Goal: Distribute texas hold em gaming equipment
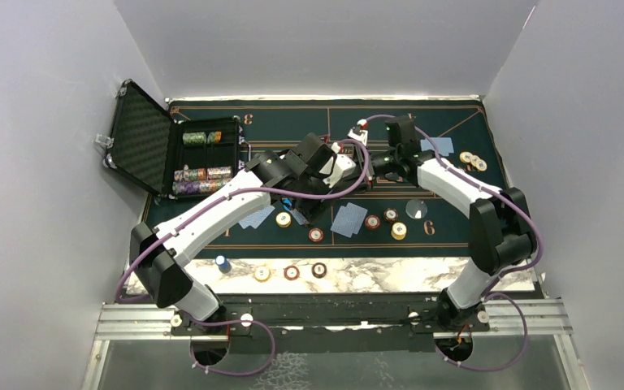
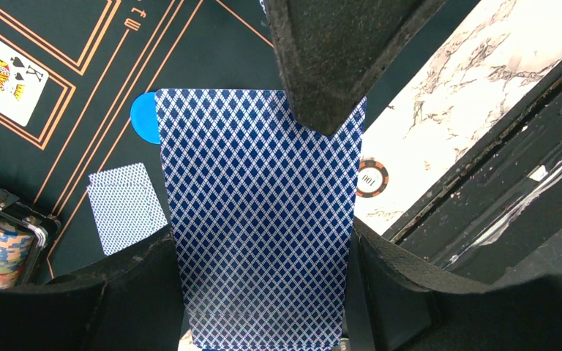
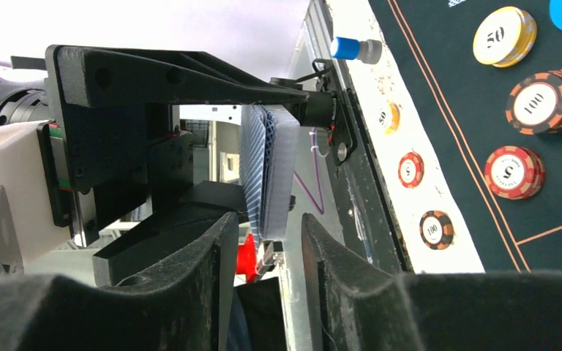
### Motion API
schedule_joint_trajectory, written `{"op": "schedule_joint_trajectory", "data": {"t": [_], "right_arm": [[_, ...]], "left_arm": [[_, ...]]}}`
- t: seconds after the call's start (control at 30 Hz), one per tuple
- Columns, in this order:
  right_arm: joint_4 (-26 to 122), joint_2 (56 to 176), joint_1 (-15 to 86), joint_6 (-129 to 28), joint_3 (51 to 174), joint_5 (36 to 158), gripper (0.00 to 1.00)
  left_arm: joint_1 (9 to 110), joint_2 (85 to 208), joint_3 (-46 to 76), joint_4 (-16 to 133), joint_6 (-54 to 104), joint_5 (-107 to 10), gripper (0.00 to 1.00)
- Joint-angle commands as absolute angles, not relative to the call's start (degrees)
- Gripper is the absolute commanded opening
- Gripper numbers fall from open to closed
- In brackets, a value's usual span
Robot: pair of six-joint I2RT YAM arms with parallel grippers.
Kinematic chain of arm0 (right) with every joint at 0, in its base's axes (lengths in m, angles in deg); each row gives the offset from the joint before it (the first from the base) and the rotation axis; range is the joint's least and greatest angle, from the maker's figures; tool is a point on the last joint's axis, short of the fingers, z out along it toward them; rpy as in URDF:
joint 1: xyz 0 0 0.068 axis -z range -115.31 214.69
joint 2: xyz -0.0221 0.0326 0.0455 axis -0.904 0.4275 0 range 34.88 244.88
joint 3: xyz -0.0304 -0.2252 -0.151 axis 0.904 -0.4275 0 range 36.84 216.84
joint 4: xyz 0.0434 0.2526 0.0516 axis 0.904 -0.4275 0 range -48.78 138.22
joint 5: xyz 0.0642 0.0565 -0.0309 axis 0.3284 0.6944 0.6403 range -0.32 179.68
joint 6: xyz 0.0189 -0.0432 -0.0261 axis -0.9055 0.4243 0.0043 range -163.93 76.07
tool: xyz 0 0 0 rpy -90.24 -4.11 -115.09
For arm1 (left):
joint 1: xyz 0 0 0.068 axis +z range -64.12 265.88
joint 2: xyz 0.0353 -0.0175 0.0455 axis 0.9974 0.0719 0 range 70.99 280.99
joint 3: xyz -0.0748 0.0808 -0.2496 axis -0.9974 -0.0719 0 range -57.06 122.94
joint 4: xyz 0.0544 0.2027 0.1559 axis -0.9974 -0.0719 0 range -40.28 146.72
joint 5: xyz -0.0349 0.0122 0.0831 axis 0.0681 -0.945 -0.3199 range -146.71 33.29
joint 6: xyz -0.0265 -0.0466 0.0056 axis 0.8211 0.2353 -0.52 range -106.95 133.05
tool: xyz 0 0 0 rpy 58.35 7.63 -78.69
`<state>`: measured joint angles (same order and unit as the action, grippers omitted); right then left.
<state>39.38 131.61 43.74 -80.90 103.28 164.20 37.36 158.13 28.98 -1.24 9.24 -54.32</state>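
Note:
My left gripper (image 2: 260, 238) is shut on a deck of blue-backed playing cards (image 2: 256, 219), held up above the green mat. In the top view the left gripper (image 1: 325, 166) and right gripper (image 1: 374, 166) meet over the mat's middle. In the right wrist view the deck (image 3: 271, 168) shows edge-on, and its lower edge dips between my right gripper's (image 3: 268, 219) fingertips. These stand apart, with a gap on the right side. One right finger (image 2: 329, 58) overlaps the deck's top corner. Chips (image 1: 316, 235) and loose cards (image 1: 349, 219) lie on the mat.
An open black case (image 1: 142, 138) with chip stacks (image 1: 203, 175) stands at the back left. Three chips (image 1: 292, 272) and a blue-capped piece (image 1: 223, 262) sit on the marble strip. A blue disc (image 2: 143, 117), a face-up king (image 2: 0, 73) and a clear disc (image 1: 416, 208) lie on the mat.

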Motion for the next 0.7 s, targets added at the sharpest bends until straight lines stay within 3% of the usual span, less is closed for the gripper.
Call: {"op": "schedule_joint_trajectory", "data": {"t": [0.0, 0.2, 0.67], "right_arm": [[43.76, 131.15, 43.08, -83.65, 103.30, 167.38, 0.35], [42.12, 130.93, 43.07, -82.34, 103.38, 166.97, 0.25], [45.42, 131.73, 41.88, -85.21, 102.28, 168.06, 0.19]], "left_arm": [[37.05, 156.26, 29.71, 0.20, 8.79, -53.42, 0.00], [37.09, 156.24, 29.16, 0.20, 8.69, -53.62, 0.00], [37.00, 156.93, 29.68, 0.20, 8.79, -53.71, 0.00]]}}
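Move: Just off the right hand's fingertips, the deck's middle lies about 3 cm to the left, 1 cm back and level. The dealt card pair lies on the table some 3 cm back, 3 cm to the right; the red chip stack about 8 cm back and 5 cm left, the black chip stack about 4 cm back and 7 cm left, all roughly 19 cm below. From the left hand, the deck's middle is some 2 cm ahead, 2 cm right and 1 cm down. Closing its gap by about half, the right gripper brings its fingers together across the thickness of the deck at its free end, one finger over the patterned back, while creeping only about 1 cm up, left and slightly back. The left hand stays put and keeps its hold on the deck's sides. ##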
